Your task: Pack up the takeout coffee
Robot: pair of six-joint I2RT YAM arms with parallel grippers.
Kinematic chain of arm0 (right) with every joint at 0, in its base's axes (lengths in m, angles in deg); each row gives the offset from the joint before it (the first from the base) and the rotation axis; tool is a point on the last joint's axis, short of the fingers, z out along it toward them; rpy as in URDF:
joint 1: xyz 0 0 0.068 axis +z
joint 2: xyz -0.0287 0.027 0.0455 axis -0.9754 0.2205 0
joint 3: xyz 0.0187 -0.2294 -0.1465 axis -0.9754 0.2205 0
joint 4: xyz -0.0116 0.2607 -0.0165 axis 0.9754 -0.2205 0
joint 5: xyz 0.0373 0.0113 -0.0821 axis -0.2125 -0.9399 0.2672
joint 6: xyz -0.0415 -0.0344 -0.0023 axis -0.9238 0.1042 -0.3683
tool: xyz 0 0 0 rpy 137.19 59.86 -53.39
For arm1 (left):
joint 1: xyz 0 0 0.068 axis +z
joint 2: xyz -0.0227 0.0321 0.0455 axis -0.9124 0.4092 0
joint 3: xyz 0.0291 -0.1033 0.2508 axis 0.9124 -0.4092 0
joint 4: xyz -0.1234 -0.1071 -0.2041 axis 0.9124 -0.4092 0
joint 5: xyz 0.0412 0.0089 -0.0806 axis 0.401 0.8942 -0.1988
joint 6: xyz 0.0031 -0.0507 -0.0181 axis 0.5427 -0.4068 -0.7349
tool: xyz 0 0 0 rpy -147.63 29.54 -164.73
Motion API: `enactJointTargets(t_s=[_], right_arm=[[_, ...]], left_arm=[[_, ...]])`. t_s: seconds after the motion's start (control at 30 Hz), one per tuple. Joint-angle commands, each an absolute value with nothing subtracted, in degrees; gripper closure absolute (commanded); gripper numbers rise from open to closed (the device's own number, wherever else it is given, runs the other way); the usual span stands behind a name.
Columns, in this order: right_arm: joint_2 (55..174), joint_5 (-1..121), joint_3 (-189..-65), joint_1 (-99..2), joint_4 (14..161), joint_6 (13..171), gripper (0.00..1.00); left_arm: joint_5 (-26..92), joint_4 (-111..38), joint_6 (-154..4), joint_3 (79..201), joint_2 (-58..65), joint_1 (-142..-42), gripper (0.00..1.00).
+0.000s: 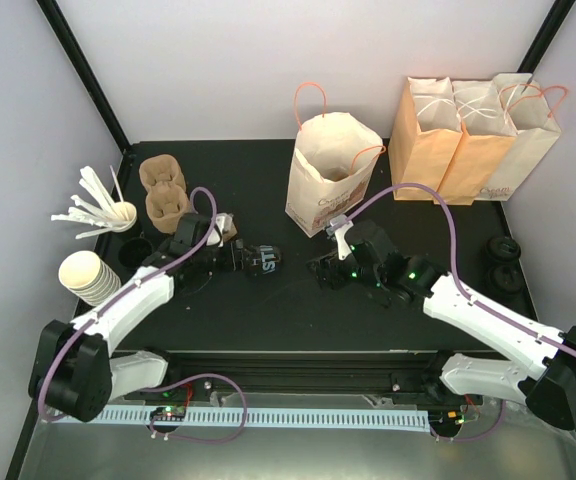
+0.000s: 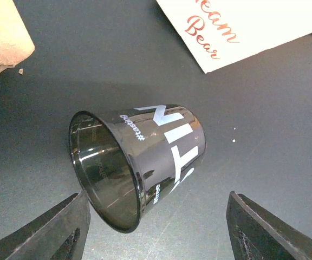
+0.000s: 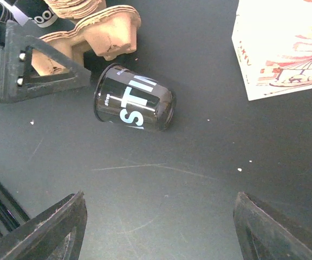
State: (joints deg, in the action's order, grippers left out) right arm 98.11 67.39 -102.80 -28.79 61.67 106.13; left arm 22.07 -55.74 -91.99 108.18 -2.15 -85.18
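Observation:
The takeout coffee (image 1: 265,260) is a small black cup with white lettering, lying on its side on the black table. In the left wrist view the cup (image 2: 145,157) turns its open mouth toward the camera, and no lid shows on it. My left gripper (image 1: 236,256) is open just left of the cup, and the gripper (image 2: 157,212) has one finger near the rim and the other well apart. My right gripper (image 1: 324,272) stands open to the cup's right, over bare table. From the right wrist, the cup (image 3: 134,105) lies beyond this gripper (image 3: 158,206).
An open paper bag (image 1: 328,180) stands upright behind the cup, with more bags (image 1: 468,140) at the back right. Cardboard cup carriers (image 1: 165,190), a cup of white utensils (image 1: 103,210) and a stack of white cups (image 1: 90,275) are on the left. Black items (image 1: 503,262) sit at the right edge.

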Motion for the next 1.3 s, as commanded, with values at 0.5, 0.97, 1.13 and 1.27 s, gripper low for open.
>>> enactJointTargets(t_s=[0.5,0.97,1.13,1.27], right_arm=[[96.7,66.1,-102.3,-29.2,62.7,107.1,0.23],[95.7,67.5,-103.0,-29.3,61.6,106.4,0.23],[94.5,69.1,-102.3,-29.3,61.6,106.2,0.23],[94.5,68.8,-101.8,-29.3,62.1,105.7,0.23]], left_arm=[[15.4,-40.2,-94.9,104.9,7.3,-84.9,0.57],[14.0,-53.6,-90.6,115.8,7.9,-88.1,0.97],[25.7,-65.9,-88.0,123.5,7.9,-91.8,0.98],[24.9,-63.2,-90.3,121.8,5.9,-91.9,0.97]])
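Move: The black plastic cup lies on its side with its mouth towards my left hand, its middle about 5 cm to the right of the hand, 2 cm ahead and 5 cm below. The cup holder lies roughly 7 cm ahead of this hand and 5 cm to its left. The open paper bag stands some 16 cm ahead and 22 cm right. From my right hand the cup is about 8 cm ahead, 13 cm left and 13 cm down. I lower my left hand about 4 cm towards the lying cup, easing a couple of centimetres right, and close the fingers fully on the way down and at the bottom. They shut on nothing; then I lift the empty, closed hand some 8 cm while carrying it right and a little forward, so that it ends on the cup's right. ##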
